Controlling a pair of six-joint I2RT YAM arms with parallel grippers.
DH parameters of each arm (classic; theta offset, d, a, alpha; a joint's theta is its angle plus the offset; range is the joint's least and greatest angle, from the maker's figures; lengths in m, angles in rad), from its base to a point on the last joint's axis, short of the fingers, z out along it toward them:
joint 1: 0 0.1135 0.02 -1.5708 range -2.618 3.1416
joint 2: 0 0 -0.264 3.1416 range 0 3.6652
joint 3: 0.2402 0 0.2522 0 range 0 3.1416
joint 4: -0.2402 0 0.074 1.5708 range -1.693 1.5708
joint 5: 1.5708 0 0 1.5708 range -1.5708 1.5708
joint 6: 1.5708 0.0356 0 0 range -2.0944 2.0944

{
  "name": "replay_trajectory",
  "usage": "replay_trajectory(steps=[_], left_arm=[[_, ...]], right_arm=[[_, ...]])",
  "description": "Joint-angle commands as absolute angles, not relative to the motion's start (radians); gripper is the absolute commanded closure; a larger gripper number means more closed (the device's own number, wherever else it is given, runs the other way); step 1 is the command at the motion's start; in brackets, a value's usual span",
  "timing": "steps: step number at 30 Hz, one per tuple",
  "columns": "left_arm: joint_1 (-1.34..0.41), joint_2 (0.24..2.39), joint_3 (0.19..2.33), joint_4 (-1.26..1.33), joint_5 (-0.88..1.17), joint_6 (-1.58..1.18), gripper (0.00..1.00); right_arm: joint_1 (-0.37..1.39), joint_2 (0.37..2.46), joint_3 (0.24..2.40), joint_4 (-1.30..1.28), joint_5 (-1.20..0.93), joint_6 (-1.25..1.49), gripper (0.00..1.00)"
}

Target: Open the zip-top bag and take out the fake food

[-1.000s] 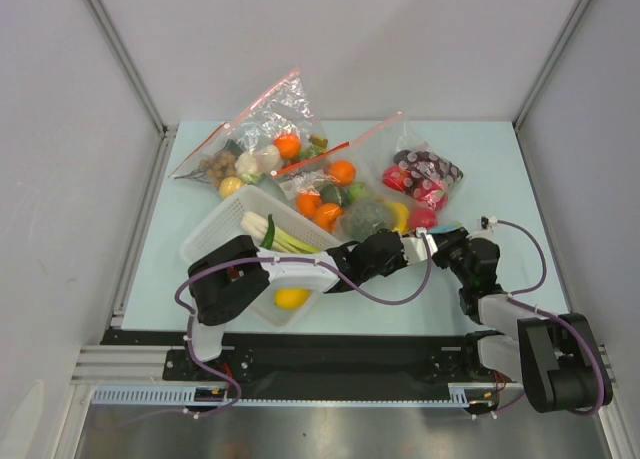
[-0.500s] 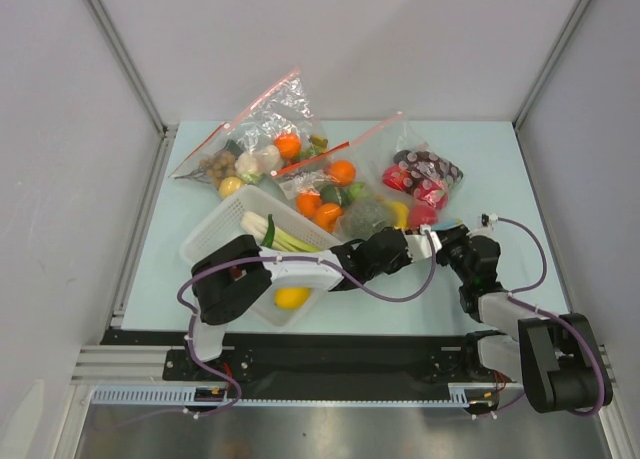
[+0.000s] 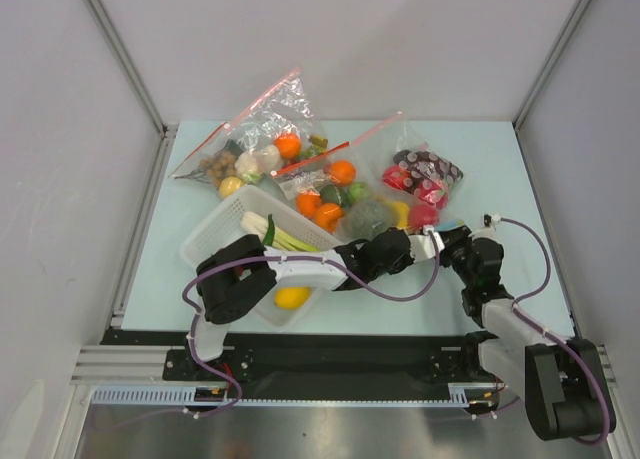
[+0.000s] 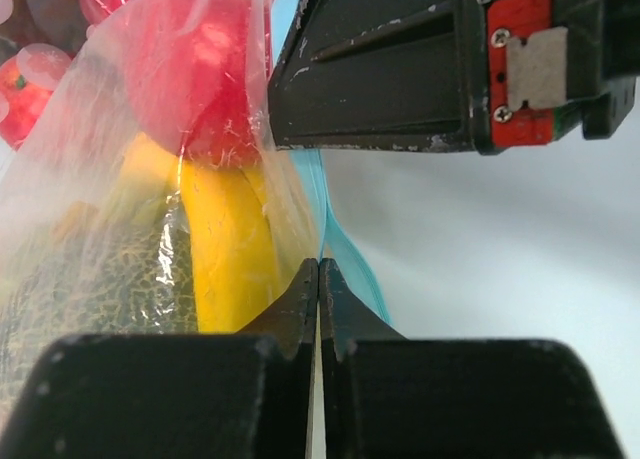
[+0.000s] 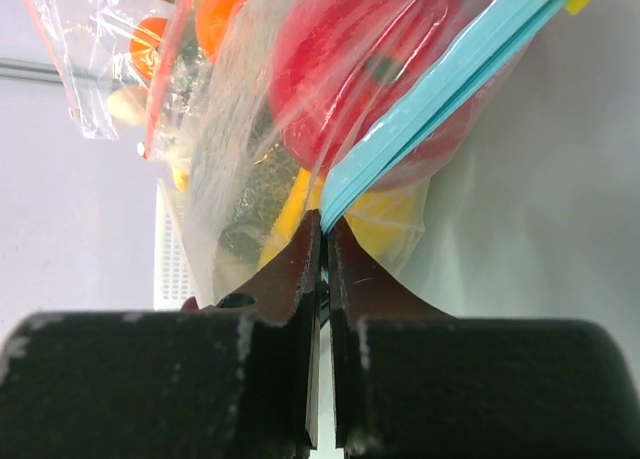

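Observation:
The zip-top bag (image 3: 385,217) lies right of centre; a netted melon (image 3: 368,217), a yellow banana (image 3: 401,214) and a red fruit (image 3: 422,217) show inside. My left gripper (image 3: 426,243) and right gripper (image 3: 447,241) meet at its near edge. In the left wrist view my gripper (image 4: 318,270) is shut on the bag's edge beside the light blue zip strip (image 4: 348,251), with the banana (image 4: 225,249), the red fruit (image 4: 195,69) and the melon (image 4: 90,279) behind the plastic. In the right wrist view my gripper (image 5: 322,219) is shut on the blue zip strip (image 5: 430,89).
A white basket (image 3: 215,234) holding a green onion (image 3: 285,239) and a lemon (image 3: 292,297) sits under my left arm. Two bags with red strips (image 3: 265,139) (image 3: 335,179) and a bag of dark and red pieces (image 3: 425,174) lie behind.
My right arm has shifted slightly. Both grippers are now shut at the bag's near edge.

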State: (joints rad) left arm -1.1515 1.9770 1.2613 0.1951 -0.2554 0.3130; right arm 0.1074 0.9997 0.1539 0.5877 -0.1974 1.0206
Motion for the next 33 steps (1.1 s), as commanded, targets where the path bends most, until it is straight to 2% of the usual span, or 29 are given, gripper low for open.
replay_trajectory(steps=[1,3,4,7,10,18,33], left_arm=[[-1.147,1.927,1.270,0.180,-0.235,0.275,1.00],[-1.140,1.908,1.272,0.176,-0.200,0.243,1.00],[-1.135,1.893,1.279,0.175,-0.187,0.212,1.00],[-1.108,1.881,1.298,0.150,-0.146,0.157,1.00],[-1.075,1.870,1.313,0.132,-0.098,0.115,1.00],[-1.040,1.875,1.331,0.103,-0.035,0.081,1.00],[-1.034,1.862,1.350,0.074,-0.011,0.066,1.00]], right_arm=[[0.104,0.928,0.206,0.569,-0.170,0.967,0.95],[0.106,0.894,0.222,0.496,-0.163,0.939,0.87],[0.104,0.853,0.224,0.448,-0.152,0.916,0.79],[0.104,0.770,0.218,0.385,-0.129,0.879,0.64],[0.104,0.710,0.212,0.301,-0.120,0.850,0.57],[0.172,0.595,0.180,0.215,-0.159,0.778,0.56],[0.311,0.801,0.156,0.357,-0.111,0.749,0.57]])
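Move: The blue zip's loose end hangs about 5 cm back from the right hand, 4 cm to its left and 3 cm lower; from the left hand, pinching the bag's edge, about 2 cm back, 2 cm right and 2 cm below. The red fruit in the bag lies some 4 cm ahead of the right hand, 1 cm left, the banana 5 cm ahead and 7 cm left, both roughly 5 cm lower. Right hand lets go of the zip, rises, swings about 5 cm back-left and sinks beside the left's pinch. ##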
